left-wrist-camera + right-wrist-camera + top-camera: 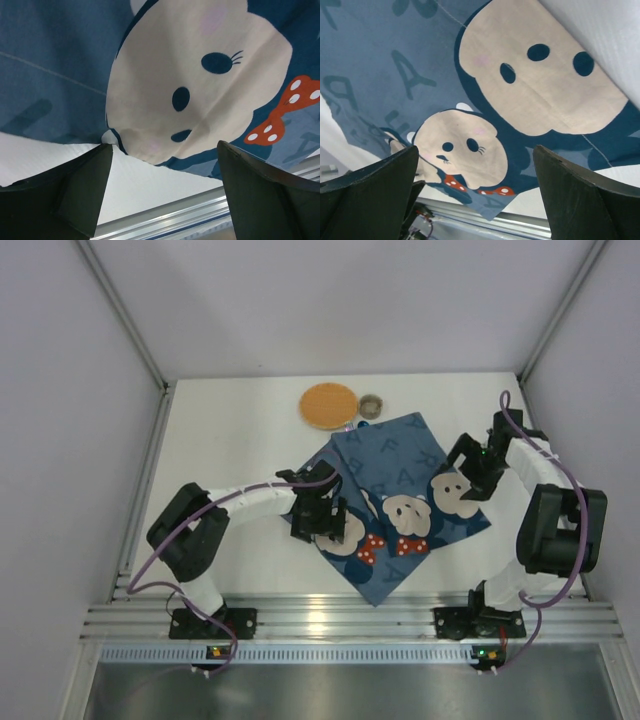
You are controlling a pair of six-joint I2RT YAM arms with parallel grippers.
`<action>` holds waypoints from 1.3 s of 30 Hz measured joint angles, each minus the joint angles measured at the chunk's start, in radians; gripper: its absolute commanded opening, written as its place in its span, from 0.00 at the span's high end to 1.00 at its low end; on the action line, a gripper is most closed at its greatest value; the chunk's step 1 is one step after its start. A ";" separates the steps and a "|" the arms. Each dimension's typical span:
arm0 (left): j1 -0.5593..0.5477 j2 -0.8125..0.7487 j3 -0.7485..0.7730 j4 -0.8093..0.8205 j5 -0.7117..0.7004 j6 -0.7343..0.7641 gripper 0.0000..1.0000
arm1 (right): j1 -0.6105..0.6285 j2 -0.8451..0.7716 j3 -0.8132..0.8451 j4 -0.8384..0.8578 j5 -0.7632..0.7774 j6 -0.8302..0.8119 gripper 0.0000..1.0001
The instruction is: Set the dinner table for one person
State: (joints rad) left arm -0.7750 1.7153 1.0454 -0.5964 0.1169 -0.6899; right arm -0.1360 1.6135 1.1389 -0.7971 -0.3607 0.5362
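On the white dinner table (pixel 230 440) a dark blue placemat (pixel 400 480) with cartoon mouse faces lies rumpled and turned diagonally. My left gripper (pixel 322 512) hovers over its left edge, open and holding nothing. The left wrist view shows the left gripper (pixel 164 150) over the placemat (pixel 60 50) edge, with bare table (pixel 145 185) below it. My right gripper (pixel 467 478) hovers open over the placemat's right side. The right wrist view has the right gripper (pixel 475 149) spread wide above the placemat (pixel 380 45), with nothing between the fingers.
A round orange-brown woven plate (pixel 328 405) sits at the back of the table, with a small grey cup (pixel 370 406) just to its right. An aluminium rail (pixel 350 618) runs along the near edge. Grey walls enclose the left, right and back.
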 measured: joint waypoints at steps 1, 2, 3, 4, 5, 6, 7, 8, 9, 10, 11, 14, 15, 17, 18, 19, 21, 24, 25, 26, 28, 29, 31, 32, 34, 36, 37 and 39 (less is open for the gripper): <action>-0.006 0.013 0.015 0.000 0.000 -0.004 0.13 | -0.001 0.000 0.000 0.000 0.011 -0.008 0.03; -0.011 0.026 0.027 0.001 0.000 -0.006 0.16 | -0.003 0.000 0.000 0.000 0.026 -0.017 0.03; -0.013 0.035 0.036 0.002 0.000 -0.010 0.20 | -0.004 0.002 0.000 0.000 0.039 -0.024 0.03; -0.014 0.043 0.043 0.004 0.003 -0.013 0.31 | -0.005 0.005 0.000 0.000 0.054 -0.031 0.03; -0.014 0.048 0.048 0.006 0.003 -0.017 0.42 | -0.006 0.010 0.000 0.000 0.070 -0.039 0.04; -0.015 0.057 0.053 0.010 0.005 -0.019 0.49 | -0.006 0.019 0.001 0.000 0.084 -0.043 0.04; -0.015 0.063 0.055 0.016 0.006 -0.019 0.63 | -0.007 0.030 0.001 0.001 0.098 -0.048 0.04; -0.014 0.070 0.058 0.017 0.008 -0.023 0.69 | -0.007 0.045 0.001 0.003 0.113 -0.051 0.04; -0.013 0.076 0.060 0.022 0.008 -0.019 0.73 | -0.008 0.058 0.001 0.004 0.126 -0.055 0.04; -0.013 0.082 0.064 0.021 0.012 -0.016 0.77 | -0.008 0.074 0.001 0.006 0.143 -0.058 0.04; -0.013 0.086 0.066 0.022 0.014 -0.015 0.91 | -0.008 0.087 0.000 0.007 0.159 -0.061 0.04; -0.013 0.094 0.075 0.020 0.017 -0.008 1.00 | -0.009 0.117 0.000 0.012 0.215 -0.069 0.06; -0.013 0.094 0.078 0.019 0.016 -0.005 1.00 | -0.009 0.123 0.000 0.013 0.231 -0.072 0.07; -0.013 0.094 0.080 0.016 0.008 0.002 1.00 | -0.009 0.135 -0.002 0.020 0.262 -0.075 0.10; -0.014 0.094 0.080 0.013 0.005 0.005 1.00 | -0.008 0.139 -0.007 0.028 0.276 -0.079 0.12; -0.013 0.094 0.080 0.012 0.002 0.008 1.00 | 0.000 0.145 -0.012 0.030 0.291 -0.083 0.14; -0.013 0.094 0.082 0.008 -0.002 0.011 1.00 | 0.013 0.153 -0.019 0.031 0.322 -0.091 0.26; -0.012 0.094 0.083 0.001 -0.006 0.016 1.00 | 0.050 0.155 -0.024 0.031 0.367 -0.100 0.53; -0.011 0.094 0.084 -0.002 -0.008 0.017 1.00 | 0.064 0.155 -0.028 0.029 0.384 -0.103 0.69; -0.010 0.094 0.084 -0.004 -0.010 0.020 1.00 | 0.076 0.155 -0.032 0.026 0.397 -0.108 0.77; -0.006 0.094 0.084 -0.009 -0.012 0.027 1.00 | 0.097 0.154 -0.034 0.022 0.410 -0.105 1.00; -0.005 0.094 0.085 -0.012 -0.013 0.031 1.00 | 0.105 0.153 -0.035 0.022 0.411 -0.106 1.00; 0.001 0.094 0.089 -0.026 -0.023 0.042 1.00 | 0.112 0.147 -0.042 0.025 0.412 -0.096 1.00; 0.004 0.093 0.090 -0.038 -0.033 0.050 1.00 | 0.113 0.141 -0.046 0.027 0.412 -0.094 1.00; 0.017 0.087 0.092 -0.071 -0.064 0.075 1.00 | 0.114 0.128 -0.061 0.027 0.412 -0.086 1.00; 0.042 0.072 0.092 -0.111 -0.092 0.103 1.00 | 0.111 0.104 -0.087 0.022 0.412 -0.070 1.00; 0.058 0.061 0.092 -0.130 -0.103 0.116 1.00 | 0.108 0.091 -0.100 0.011 0.412 -0.063 1.00; 0.113 0.025 0.092 -0.172 -0.126 0.150 1.00 | 0.102 0.050 -0.137 -0.021 0.412 -0.043 1.00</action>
State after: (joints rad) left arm -0.6617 1.7401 1.1374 -0.7689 -0.0093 -0.5404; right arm -0.0341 1.6630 1.0023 -0.8181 0.0513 0.4934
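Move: From the left hand, the rim of the blue cloth that it will grip is about 2 cm to the right, 1 cm ahead and 1 cm below. The red bow print is some 10 cm to its right and 3 cm back, and the cloth's near corner about 10 cm right and 16 cm back. From the right hand, the cloth's right edge is about 4 cm to the right, 2 cm back and 7 cm below. The right-hand corner is some 7 cm to its right and 7 cm back. The left hand slides about 2 cm right and slightly down, pinches the cloth's left rim beside the face print, holds it there, then draws it left and somewhat forward with a small rise and roll. Meanwhile the right hand sinks about 7 cm while easing right and slightly back, rolling some 25 degrees so its left side drops; it shuts on the cloth's right edge near the corner and pulls it back towards the base. ##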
